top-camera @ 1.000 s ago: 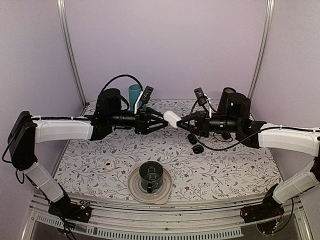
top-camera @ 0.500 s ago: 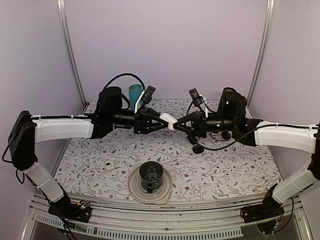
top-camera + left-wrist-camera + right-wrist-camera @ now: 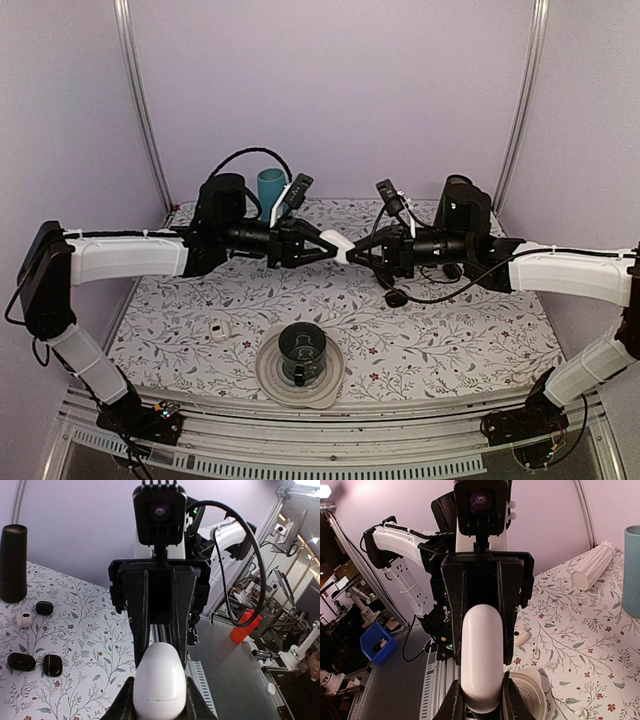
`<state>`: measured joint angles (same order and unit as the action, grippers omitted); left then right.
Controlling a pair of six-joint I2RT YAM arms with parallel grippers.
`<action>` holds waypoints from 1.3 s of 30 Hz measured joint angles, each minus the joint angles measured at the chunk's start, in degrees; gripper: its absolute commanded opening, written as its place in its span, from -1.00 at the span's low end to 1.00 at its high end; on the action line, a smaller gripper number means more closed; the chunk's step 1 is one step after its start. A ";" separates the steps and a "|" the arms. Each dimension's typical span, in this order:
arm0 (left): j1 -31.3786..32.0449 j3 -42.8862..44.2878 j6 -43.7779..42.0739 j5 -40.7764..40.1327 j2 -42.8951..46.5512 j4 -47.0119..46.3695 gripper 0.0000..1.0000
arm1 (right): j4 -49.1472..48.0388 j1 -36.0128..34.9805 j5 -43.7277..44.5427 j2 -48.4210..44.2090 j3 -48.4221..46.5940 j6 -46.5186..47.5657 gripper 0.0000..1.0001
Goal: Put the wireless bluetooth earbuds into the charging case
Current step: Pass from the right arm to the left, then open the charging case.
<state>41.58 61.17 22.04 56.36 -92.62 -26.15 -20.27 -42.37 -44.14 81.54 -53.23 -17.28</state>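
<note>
The glossy white charging case (image 3: 343, 250) hangs in mid-air above the middle of the table, its lid closed, gripped from both sides. My left gripper (image 3: 335, 247) is shut on one end of the case (image 3: 159, 682), with its fingers (image 3: 124, 706) pressed against it. My right gripper (image 3: 354, 252) is shut on the other end of the case (image 3: 481, 652). A small white piece with a dark mark, seemingly an earbud (image 3: 218, 328), lies on the table at the front left. A similar earbud (image 3: 23, 618) lies among the black ovals.
A dark cup on a white saucer (image 3: 268, 378) stands at the front centre. A teal cup (image 3: 269, 188) is at the back left, beside a white ribbed cylinder (image 3: 592, 565). A black cylinder (image 3: 12, 562) and black oval objects (image 3: 395, 297) are on the right.
My right arm carried the case leftward until it sat between the left fingers. The left jaws then closed onto it.
</note>
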 measured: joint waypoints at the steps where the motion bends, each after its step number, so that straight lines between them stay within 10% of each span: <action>1: 0.00 0.07 0.00 0.04 -0.09 0.09 -1.00 | 0.13 0.00 -0.02 0.04 -0.02 0.04 -0.90; 11: 0.81 -0.42 -0.44 0.15 -0.11 -1.03 -1.00 | 1.01 -0.26 2.75 0.39 -0.83 0.22 0.17; 39: 0.90 -5.86 -3.61 0.59 4.94 -1.40 -1.00 | 0.66 -0.37 10.62 -0.59 -0.83 -1.62 0.31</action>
<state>42.48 55.31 18.44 56.95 -87.68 -27.55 -19.62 -42.74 -33.52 80.95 -54.06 -18.90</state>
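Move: The charging case, still shut, hangs in the air between the hands with both sets of fingers on it: its middle is about 2 cm right of the left hand and 2 cm left of the right hand, level with both. From the left hand, the mug stands roughly 11 cm back, 5 cm left and 24 cm below. The near dark case lies some 7 cm ahead, 14 cm right and 28 cm down. The charging case stays pinched in the left fingers, which draw it about 2.5 cm back and then slightly left. The right fingers spread from their grip to about two-thirds open while that hand shifts some 3 cm forward and turns about 10 degrees clockwise, ending with its rear finger at the gap between lid and base, bearing on the lid. ##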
